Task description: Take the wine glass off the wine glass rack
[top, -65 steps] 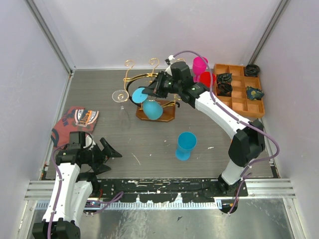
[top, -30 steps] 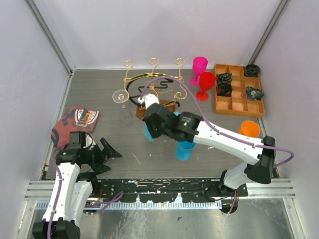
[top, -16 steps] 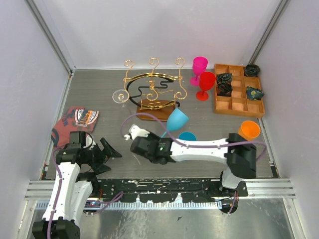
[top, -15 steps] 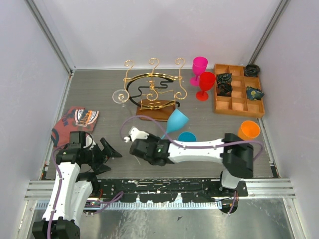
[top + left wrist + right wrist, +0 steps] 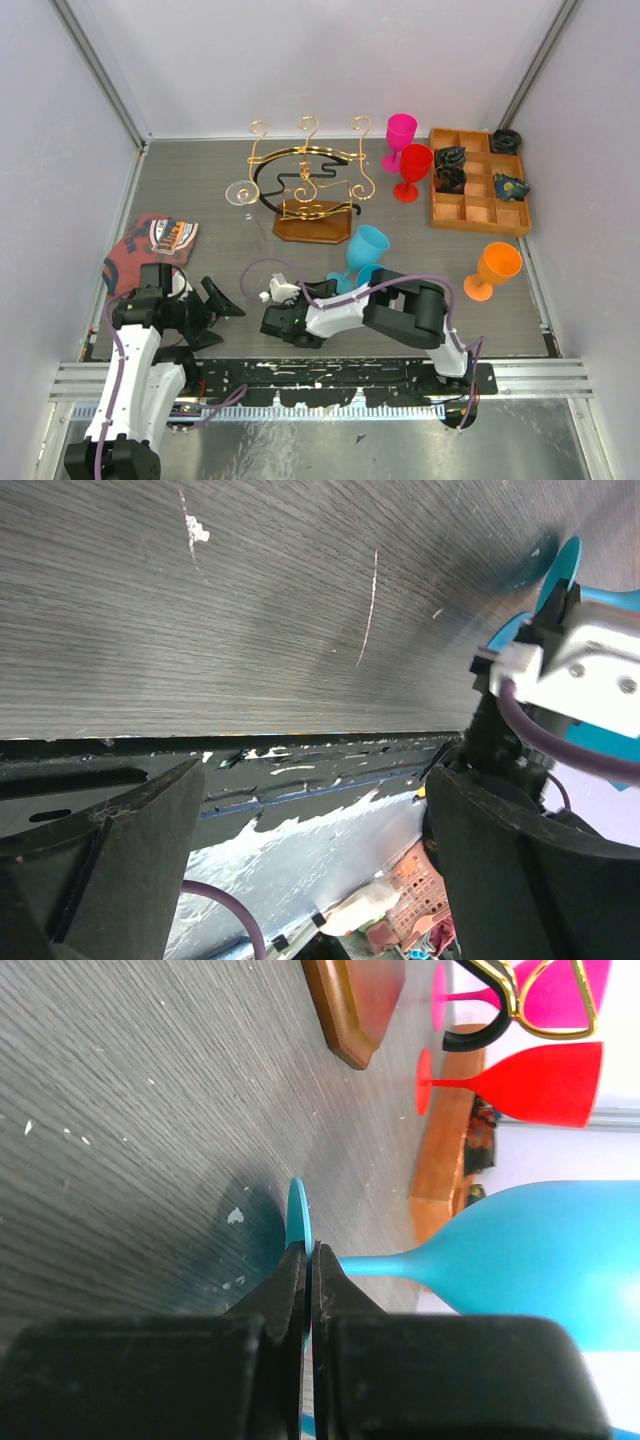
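The wine glass rack [image 5: 305, 172] is a gold wire frame on a brown wooden base [image 5: 312, 226] at the back centre. A clear wine glass [image 5: 238, 193] hangs at its left end. My right gripper [image 5: 309, 1260] is shut on the thin foot [image 5: 298, 1210] of a blue wine glass [image 5: 366, 246], well in front of the rack. Its bowl [image 5: 545, 1250] stands clear of the wire. The rack's base corner [image 5: 352, 1010] and a gold scroll [image 5: 530, 1005] show beyond it. My left gripper [image 5: 213, 303] rests open and empty at the near left, its fingers [image 5: 120, 850] wide apart.
A pink glass [image 5: 401, 135] and a red glass [image 5: 413, 165] stand right of the rack. An orange compartment tray [image 5: 478, 205] sits at the back right. An orange glass [image 5: 495, 268] stands in front of the tray. A printed cloth [image 5: 150, 243] lies at the left.
My right arm has pulled back from the rack toward the near edge and folded low, carrying the blue glass with it. The orange glass is uncovered. The left arm has not moved.
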### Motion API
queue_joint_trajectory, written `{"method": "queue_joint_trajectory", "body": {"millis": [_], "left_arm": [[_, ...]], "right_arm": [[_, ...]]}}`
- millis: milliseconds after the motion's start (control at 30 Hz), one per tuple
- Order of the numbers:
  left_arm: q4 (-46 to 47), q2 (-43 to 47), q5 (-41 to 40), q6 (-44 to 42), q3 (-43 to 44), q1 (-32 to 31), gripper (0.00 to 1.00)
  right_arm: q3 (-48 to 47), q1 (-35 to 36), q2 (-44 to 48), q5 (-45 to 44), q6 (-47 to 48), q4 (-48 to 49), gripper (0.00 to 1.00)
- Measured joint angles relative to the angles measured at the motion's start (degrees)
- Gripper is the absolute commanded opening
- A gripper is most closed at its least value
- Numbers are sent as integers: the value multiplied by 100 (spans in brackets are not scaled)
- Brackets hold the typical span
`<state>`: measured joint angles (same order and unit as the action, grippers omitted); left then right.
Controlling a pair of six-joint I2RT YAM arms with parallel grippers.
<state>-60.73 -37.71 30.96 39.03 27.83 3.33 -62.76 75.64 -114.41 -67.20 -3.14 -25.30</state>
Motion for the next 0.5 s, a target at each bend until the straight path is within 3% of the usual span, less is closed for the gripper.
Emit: {"method": "queue_joint_trajectory", "body": {"millis": [167, 300, 500], "left_arm": [[-2, -2, 7, -2, 0, 0, 98], [-2, -2, 7, -2, 0, 0, 98], [0, -55, 7, -2, 0, 0, 98]], "right_arm": [[-254, 0, -603, -584, -50, -72, 3], [-487, 0, -898, -754, -282, -304, 22], [-564, 0, -1040, -542, -706, -431, 33]]}}
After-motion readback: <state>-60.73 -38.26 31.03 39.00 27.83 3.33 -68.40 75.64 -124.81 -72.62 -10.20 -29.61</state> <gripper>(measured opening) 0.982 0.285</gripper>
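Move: The right hand already has the blue glass by its foot, one finger above and one below. The bare table where it is to stand lies about 3 cm below and 1 cm ahead. The other blue glass stands some 6 cm right and 5 cm back; the rack's wooden base is about 14 cm ahead and 6 cm left, the red glass 21 cm ahead and 15 cm right. From the left hand, that spot is about 12 cm ahead, 23 cm right, 6 cm down. The right hand sinks about 2.5 cm towards the table with the blue glass's foot between its stacked fingers, edging slightly forward at first while the fingertips tip up some 5 degrees to level the glass. Around halfway through the fingers start to open from nearly shut to roughly a third of their range, letting go of the foot, and the hand goes on down while they spread, the fingertips staying on either side of the foot. ##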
